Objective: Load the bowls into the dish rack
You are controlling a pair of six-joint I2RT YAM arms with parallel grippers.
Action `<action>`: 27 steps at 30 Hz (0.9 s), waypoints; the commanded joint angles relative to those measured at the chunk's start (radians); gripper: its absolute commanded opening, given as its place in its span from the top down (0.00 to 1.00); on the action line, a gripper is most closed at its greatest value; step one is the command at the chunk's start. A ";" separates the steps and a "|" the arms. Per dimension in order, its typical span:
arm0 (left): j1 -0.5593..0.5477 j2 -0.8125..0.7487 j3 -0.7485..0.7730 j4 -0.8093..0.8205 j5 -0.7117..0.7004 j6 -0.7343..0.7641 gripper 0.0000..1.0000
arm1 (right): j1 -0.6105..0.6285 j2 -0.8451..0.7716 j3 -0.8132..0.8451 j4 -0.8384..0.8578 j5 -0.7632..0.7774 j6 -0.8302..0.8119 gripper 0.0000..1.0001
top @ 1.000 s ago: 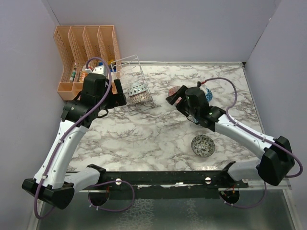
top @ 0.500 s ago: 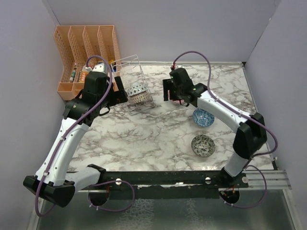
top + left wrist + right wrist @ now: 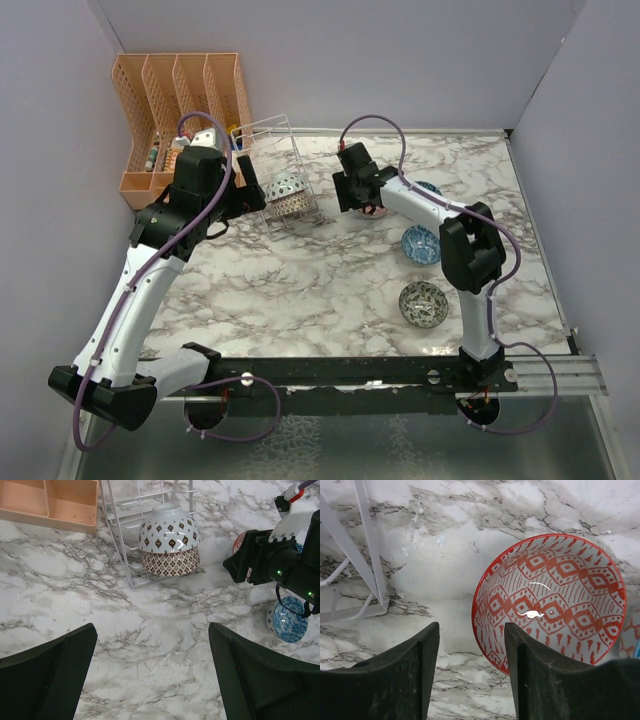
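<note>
The wire dish rack (image 3: 272, 150) stands at the back left and holds two bowls, a white one with dark diamonds (image 3: 170, 527) on a brown-patterned one (image 3: 170, 562). A red-patterned bowl (image 3: 555, 595) sits upright on the marble just right of the rack (image 3: 367, 555). My right gripper (image 3: 471, 630) is open above it, with the bowl's left rim between the fingers. A blue bowl (image 3: 421, 244) and a dark grey bowl (image 3: 423, 303) sit on the right. My left gripper (image 3: 152, 630) is open and empty over bare marble in front of the rack.
A peach slotted organiser (image 3: 180, 100) stands in the back left corner beside the rack. Purple walls close the left, back and right sides. Part of another bowl (image 3: 429, 187) shows behind the right arm. The right arm (image 3: 440, 215) stretches across the back right.
My right arm has swung left and back, and its gripper now hangs over the red bowl by the rack. The left arm has barely moved.
</note>
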 commanded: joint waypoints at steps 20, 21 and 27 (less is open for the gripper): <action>-0.002 -0.045 0.007 -0.054 -0.055 0.042 0.03 | 0.003 0.106 0.094 -0.040 0.132 -0.042 0.67; -0.002 -0.047 0.008 -0.056 -0.054 0.042 0.03 | 0.003 0.109 0.095 -0.046 0.135 -0.045 0.67; -0.002 -0.067 0.011 -0.081 -0.058 0.040 0.03 | 0.002 0.112 0.072 -0.042 0.128 -0.056 0.79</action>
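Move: The red bowl's middle lies about 5 cm to the right of the right hand, 2 cm ahead and 4 cm below, its left rim already between the open fingertips. The bowls in the dish rack sit some 13 cm to that hand's left and 2 cm ahead; the near blue bowl is roughly 15 cm right and 9 cm back. From the left hand, the red bowl is about 15 cm ahead, 24 cm right and 27 cm below. The right hand eases about 2 cm down and slightly forward, narrowing its fingers astride the red bowl's left rim. ##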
